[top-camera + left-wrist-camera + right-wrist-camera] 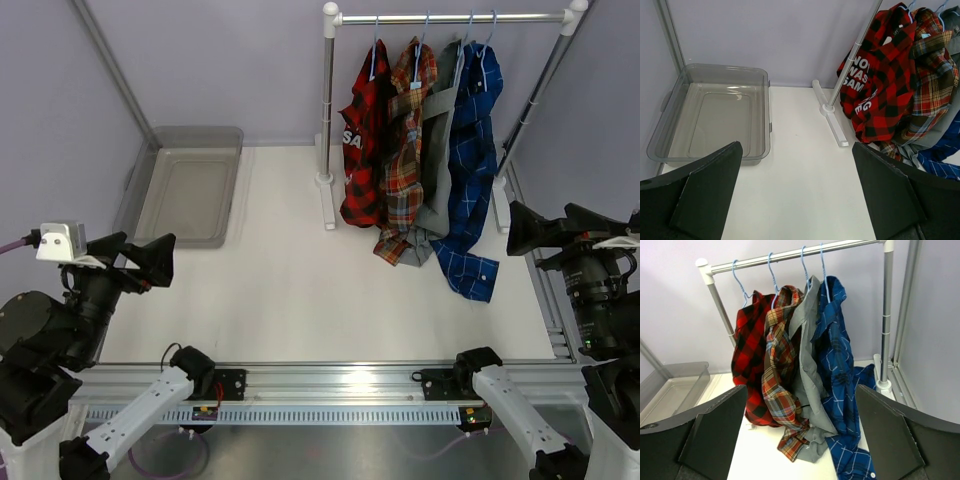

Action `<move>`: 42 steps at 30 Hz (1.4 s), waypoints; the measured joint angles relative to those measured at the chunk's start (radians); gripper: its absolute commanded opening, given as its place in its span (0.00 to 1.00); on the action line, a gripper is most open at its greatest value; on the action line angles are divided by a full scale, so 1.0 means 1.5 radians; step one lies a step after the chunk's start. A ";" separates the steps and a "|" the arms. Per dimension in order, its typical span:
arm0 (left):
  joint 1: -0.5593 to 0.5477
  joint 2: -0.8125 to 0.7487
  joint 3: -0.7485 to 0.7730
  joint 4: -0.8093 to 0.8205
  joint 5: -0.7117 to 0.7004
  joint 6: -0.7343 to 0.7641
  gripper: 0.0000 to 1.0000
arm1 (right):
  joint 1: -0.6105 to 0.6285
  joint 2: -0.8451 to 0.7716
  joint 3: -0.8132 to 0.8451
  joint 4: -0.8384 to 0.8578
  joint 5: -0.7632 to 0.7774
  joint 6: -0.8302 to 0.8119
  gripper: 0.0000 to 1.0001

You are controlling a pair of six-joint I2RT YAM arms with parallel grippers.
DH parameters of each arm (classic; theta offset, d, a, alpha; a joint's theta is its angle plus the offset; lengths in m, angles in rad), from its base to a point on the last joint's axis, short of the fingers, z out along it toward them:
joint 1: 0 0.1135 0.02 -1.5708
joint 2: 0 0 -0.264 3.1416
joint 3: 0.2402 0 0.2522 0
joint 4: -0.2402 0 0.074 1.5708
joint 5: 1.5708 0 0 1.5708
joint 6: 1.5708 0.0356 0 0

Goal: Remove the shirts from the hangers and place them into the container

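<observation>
Several shirts hang side by side on light-blue hangers (pixel 771 270) from a rail at the back right: a red-black plaid shirt (pixel 362 150), an orange plaid shirt (pixel 405 150), a grey shirt (pixel 438 160) and a blue plaid shirt (pixel 472 150). Their hems trail onto the table. The grey container (pixel 190 185) sits empty at the back left. My left gripper (pixel 140 262) hovers open at the near left, well short of the container. My right gripper (pixel 545 232) hangs open at the right, just right of the blue shirt's trailing hem. Neither holds anything.
The white rail stand (pixel 328 120) has a foot bar (pixel 327 205) lying on the table beside the red shirt. Metal frame posts (pixel 115 70) rise at the left and right. A slotted aluminium rail (pixel 330 385) runs along the near edge.
</observation>
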 measured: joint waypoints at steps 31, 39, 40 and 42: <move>0.000 0.166 -0.047 -0.003 0.041 -0.106 0.99 | 0.202 0.624 0.293 0.017 0.040 0.109 0.92; 0.000 0.118 -0.075 -0.006 0.045 -0.119 0.99 | 0.204 0.839 0.455 0.025 0.130 0.131 0.77; 0.000 0.110 -0.078 -0.006 0.045 -0.120 0.99 | 0.204 0.860 0.472 0.025 0.138 0.134 0.75; 0.000 0.098 -0.081 -0.007 0.045 -0.122 0.99 | 0.204 0.902 0.502 0.025 0.146 0.137 0.70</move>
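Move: The red-black shirt hangs about 36 cm ahead of the right hand, 21 cm to its left, its middle some 18 cm lower. The brown plaid shirt hangs 5 cm to the right of it, the grey shirt 9 cm and the blue shirt 14 cm to its right, all level with it. From the left hand the red-black shirt is about 37 cm ahead, 32 cm right and 11 cm lower. Right hand swoops 34 cm forward, leftward and down around the red-black shirt, starting to close; left edges forward-right, down. ##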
